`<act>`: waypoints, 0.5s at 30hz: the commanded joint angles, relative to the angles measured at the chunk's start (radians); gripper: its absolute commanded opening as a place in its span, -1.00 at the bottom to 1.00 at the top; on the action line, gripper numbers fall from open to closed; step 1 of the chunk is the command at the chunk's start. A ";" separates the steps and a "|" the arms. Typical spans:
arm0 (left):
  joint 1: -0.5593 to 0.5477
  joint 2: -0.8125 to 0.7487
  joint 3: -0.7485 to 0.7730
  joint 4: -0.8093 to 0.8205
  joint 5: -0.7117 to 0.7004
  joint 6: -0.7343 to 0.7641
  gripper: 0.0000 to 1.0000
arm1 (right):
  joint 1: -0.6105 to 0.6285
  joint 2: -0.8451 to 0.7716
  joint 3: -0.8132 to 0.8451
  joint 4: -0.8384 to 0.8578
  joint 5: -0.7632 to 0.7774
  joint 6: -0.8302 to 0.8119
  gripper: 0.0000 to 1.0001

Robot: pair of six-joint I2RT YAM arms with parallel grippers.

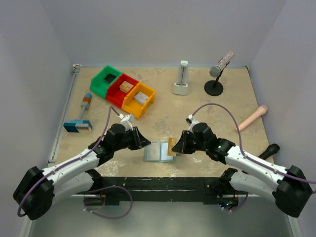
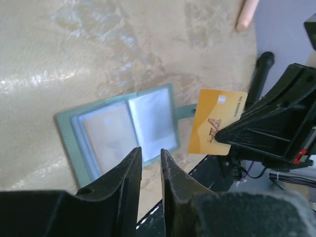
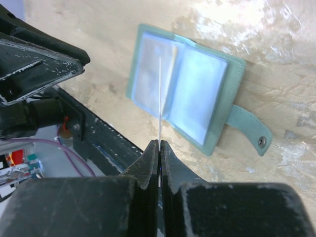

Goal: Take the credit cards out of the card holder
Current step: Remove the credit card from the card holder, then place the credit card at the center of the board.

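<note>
The card holder [image 1: 158, 152] lies open and flat on the table near the front edge, a light teal bifold [image 2: 118, 131] with clear pockets and a side tab [image 3: 249, 131]. My right gripper [image 1: 176, 146] is shut on an orange-gold credit card [image 2: 215, 123], held above the holder's right side and clear of it. In the right wrist view that card [image 3: 160, 98] shows edge-on above the shut gripper [image 3: 159, 144]. Another tan card [image 2: 106, 136] sits in the holder's left pocket. My left gripper [image 2: 150, 157] hovers at the holder's far left corner, jaws slightly apart with nothing between them.
Green [image 1: 105, 80], red [image 1: 123, 89] and yellow [image 1: 139, 98] bins stand at the back left. A blue-and-white block with a handle [image 1: 79, 125] lies left. A white upright device [image 1: 181, 79], a microphone stand [image 1: 217, 74] and a pink rod [image 1: 252, 117] are at the back right.
</note>
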 commanded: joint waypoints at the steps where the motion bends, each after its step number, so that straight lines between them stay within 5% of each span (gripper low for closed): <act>1: -0.001 -0.114 0.071 -0.078 0.001 0.048 -0.44 | 0.006 -0.108 0.040 -0.011 0.011 -0.037 -1.00; 8: -0.001 -0.236 -0.176 0.470 0.229 -0.161 0.34 | 0.085 -0.212 -0.065 0.240 -0.075 0.011 -1.00; 11: -0.003 -0.193 -0.174 0.531 0.318 -0.161 0.52 | 0.177 -0.182 0.000 0.146 -0.043 -0.047 -1.00; 15: -0.003 -0.179 -0.180 0.560 0.374 -0.146 0.52 | 0.244 -0.157 0.029 0.141 0.001 -0.052 -1.00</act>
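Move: The gold credit card is already out, pinched in the right fingers; its middle is about 10 cm right of the left hand and 1 cm back, level in height. From the right hand, the left fingertips lie some 11 cm to the left, 3 cm farther out, at about the same height. The open card holder lies 5 cm right of the left hand, 2 cm back and 8 cm below; from the right hand, 7 cm left, 3 cm ahead, 9 cm below. Both hands rise some 6 cm, draw back about 5 and converge, left fingers opening towards the held card. ##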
